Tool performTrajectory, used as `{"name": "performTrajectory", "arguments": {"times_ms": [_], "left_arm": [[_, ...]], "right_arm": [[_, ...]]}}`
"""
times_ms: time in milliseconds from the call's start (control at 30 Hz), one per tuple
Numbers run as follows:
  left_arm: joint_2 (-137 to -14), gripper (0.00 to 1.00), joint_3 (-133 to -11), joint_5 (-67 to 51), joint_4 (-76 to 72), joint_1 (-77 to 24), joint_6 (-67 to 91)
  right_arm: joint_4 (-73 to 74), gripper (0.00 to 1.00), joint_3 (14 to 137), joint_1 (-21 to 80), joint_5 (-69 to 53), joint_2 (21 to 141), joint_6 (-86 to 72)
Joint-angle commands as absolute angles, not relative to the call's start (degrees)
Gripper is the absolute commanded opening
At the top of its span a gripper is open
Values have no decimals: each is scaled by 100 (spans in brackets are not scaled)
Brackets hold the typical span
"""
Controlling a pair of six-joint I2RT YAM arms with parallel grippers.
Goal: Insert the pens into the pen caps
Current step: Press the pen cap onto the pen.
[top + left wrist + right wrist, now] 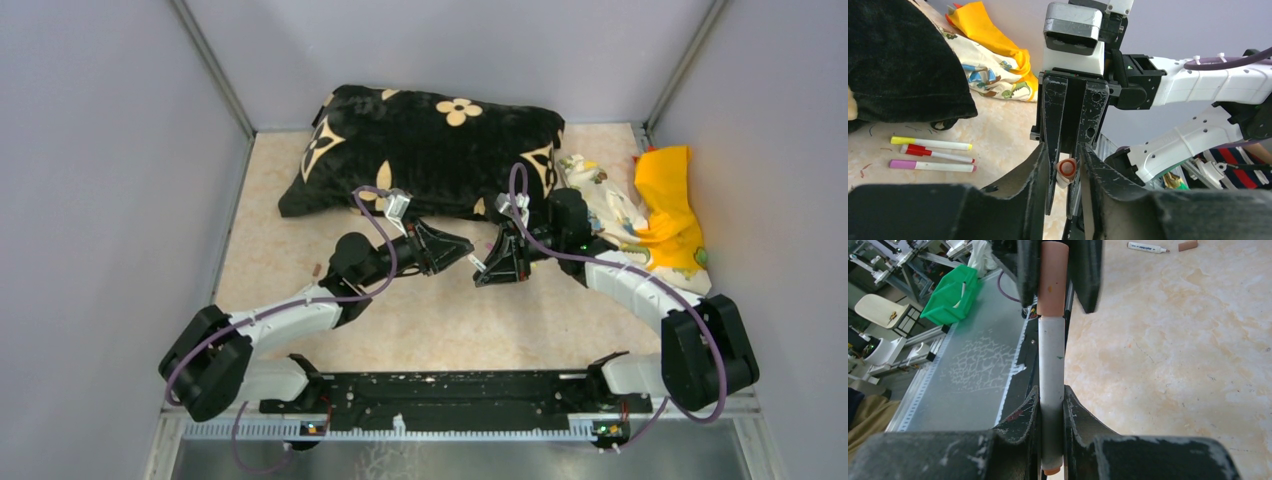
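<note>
My right gripper [1052, 390] is shut on a white pen [1051, 355], holding it near its rear end. A salmon-orange pen cap [1053, 280] sits over the pen's front end. My left gripper [1065, 150] faces it head-on, and its jaws stand close against both sides of that pen cap [1066, 169]. In the top view the two grippers meet mid-table, left gripper [468, 250] against right gripper [488, 268]. Three capped pens, yellow [930, 144], red [938, 152] and pink [932, 166], lie side by side near the cushion. Another pen [1147, 247] lies beside a loose brown cap [1188, 245].
A big black cushion with beige flowers [430, 150] fills the back of the table. A patterned cloth [605, 205] and a yellow cloth [672, 205] lie at the back right. Grey walls enclose the sides. A green bin [950, 302] stands off the table.
</note>
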State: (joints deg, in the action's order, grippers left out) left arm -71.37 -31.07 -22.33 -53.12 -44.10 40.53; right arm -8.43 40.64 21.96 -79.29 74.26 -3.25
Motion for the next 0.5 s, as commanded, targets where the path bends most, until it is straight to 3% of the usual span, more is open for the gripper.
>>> {"name": "performTrajectory", "arguments": {"times_ms": [0, 233, 467], "left_arm": [[-7214, 28, -3252, -2476, -5502, -4392, 4093], [-7336, 0, -3217, -2741, -5507, -4395, 4242], [-7526, 0, -2968, -2429, -5327, -4857, 4326]], "right_arm": [[-923, 0, 4337, 2199, -8111, 7400, -177], [-888, 0, 4363, 2206, -8050, 7389, -178], [-661, 0, 4526, 2160, -7376, 7298, -185]]}}
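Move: From the left hand, the orange pen cap, already sitting on the upright-slanting pen, is about level forward and back, 1 cm to the right and 1 cm below, between its open fingers. The pink-capped pen lies on the table some 3 cm ahead, 12 cm right and 18 cm below; the yellow-capped pen is about 2 cm ahead and 4 cm right of that pen. From the right hand, which grips the white pen body, the cap is roughly 4 cm ahead, 4 cm left and 5 cm above. Easing back, right and slightly down by about 1 cm, the left hand shuts its fingers from under half open until they pinch the orange cap, then seems to bear down along the pen towards the right hand. The right hand keeps its grip on the white body, holding nearly still with only a slight dip and tilt at the end. ##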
